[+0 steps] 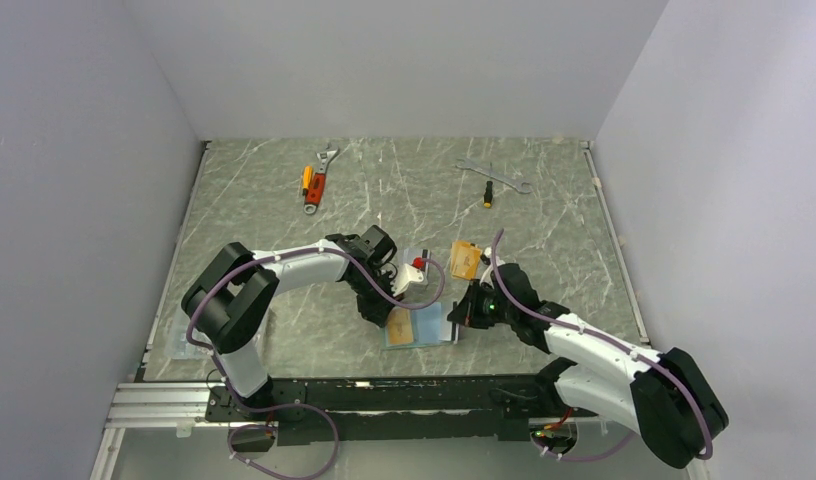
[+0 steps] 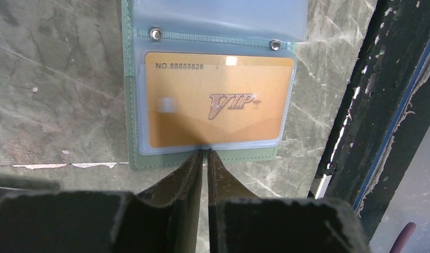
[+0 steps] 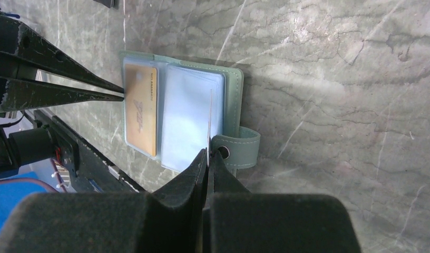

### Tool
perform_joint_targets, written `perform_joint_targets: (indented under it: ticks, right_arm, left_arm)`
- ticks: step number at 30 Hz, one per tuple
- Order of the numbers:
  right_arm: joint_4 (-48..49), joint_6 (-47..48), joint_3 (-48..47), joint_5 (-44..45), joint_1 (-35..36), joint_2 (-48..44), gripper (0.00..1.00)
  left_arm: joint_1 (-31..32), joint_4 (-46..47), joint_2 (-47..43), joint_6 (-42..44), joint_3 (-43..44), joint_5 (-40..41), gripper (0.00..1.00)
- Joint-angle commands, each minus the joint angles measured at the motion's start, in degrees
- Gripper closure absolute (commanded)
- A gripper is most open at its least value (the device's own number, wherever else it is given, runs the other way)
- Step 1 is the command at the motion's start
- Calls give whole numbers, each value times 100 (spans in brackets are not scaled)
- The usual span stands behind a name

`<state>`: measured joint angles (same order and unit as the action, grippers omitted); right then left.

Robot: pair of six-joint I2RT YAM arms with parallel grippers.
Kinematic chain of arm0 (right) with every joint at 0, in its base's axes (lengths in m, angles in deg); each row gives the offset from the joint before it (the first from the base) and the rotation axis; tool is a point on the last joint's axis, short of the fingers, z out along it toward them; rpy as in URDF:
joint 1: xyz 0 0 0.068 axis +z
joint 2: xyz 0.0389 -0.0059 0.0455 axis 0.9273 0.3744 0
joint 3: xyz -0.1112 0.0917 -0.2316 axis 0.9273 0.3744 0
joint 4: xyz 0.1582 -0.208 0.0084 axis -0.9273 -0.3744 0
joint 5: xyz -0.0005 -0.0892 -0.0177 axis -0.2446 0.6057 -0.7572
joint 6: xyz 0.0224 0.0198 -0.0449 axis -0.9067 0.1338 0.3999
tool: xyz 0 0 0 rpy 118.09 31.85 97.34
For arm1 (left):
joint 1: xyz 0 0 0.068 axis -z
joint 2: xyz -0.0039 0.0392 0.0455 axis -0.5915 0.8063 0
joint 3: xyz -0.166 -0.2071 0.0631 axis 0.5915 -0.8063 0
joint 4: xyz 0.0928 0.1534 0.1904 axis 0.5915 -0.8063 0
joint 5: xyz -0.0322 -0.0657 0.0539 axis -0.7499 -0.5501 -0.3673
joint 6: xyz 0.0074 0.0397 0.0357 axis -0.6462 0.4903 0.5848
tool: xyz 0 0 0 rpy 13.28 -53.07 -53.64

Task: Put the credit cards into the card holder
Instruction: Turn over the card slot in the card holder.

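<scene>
The sage-green card holder lies open near the table's front edge. An orange-gold VIP credit card sits in its left clear sleeve. My left gripper is shut, and its tips touch that sleeve's near edge with nothing between them. My right gripper is shut on a thin pale card seen edge-on. That card stands upright over the right-hand sleeves, beside the snap tab. A second orange-gold card lies loose on the table behind the holder.
An adjustable wrench with an orange-handled tool lies at the back left. A silver wrench and a small screwdriver lie at the back right. The black rail runs along the near edge, close to the holder. Pale flat pieces lie behind the left gripper.
</scene>
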<state>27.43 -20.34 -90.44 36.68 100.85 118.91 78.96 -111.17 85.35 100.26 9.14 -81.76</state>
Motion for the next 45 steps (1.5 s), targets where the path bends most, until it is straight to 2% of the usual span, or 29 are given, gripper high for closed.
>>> perform_joint_targets:
  ticks: [1, 9, 16, 23, 32, 35, 40, 45]
  right_arm:
    - [378, -87, 118, -12, 95, 128, 100]
    - [806, -250, 251, -69, 240, 491, 100]
    - [388, -167, 227, 93, 187, 437, 100]
    - [1287, -414, 339, -323, 262, 1235, 100]
    - [1507, -329, 123, -779, 241, 1646, 100]
    - [1443, -317, 93, -832, 152, 1656, 100]
    - [1495, -339, 125, -850, 103, 1685, 100]
    - [1538, -355, 141, -853, 72, 1664, 100]
  left_arm:
    - [40, -41, -100, 144, 86, 66, 86]
    - [31, -63, -131, 151, 123, 55, 86]
    - [31, -91, -203, 167, 135, 47, 86]
    - [16, -118, -264, 212, 128, 31, 87]
    - [3, -179, -255, 273, 153, 56, 87]
    - [-30, -355, -358, 299, 340, -41, 87]
    - [-32, -624, -499, 78, 1121, -461, 86]
    - [380, -143, -131, -247, 1389, -615, 85]
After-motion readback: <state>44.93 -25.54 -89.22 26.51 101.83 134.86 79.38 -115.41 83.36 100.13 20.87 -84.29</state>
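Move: Some 11 cm to the left of the right hand, 1 cm back and 4 cm below, lies the VIP card, over which the held clear card slot is being turned; the orange cards on the table are roughly 13 cm ahead, 3 cm right and 4 cm below. The left hand's tips are at the card holder's left rim, with the VIP card about 3 cm right and 1 cm back; the held slot is some 14 cm right, level fore-and-aft, 2 cm higher. Carrying the card slot still pinched in its shut fingers, the right hand swings about 3.5 cm left towards the VIP card while sinking about 2 cm, tilting some 10 degrees, then holds there. The left hand at first keeps the holder's left rim down with nearly shut fingertips, then late on comes free and rises quickly about 7 cm, going right and forward too. ##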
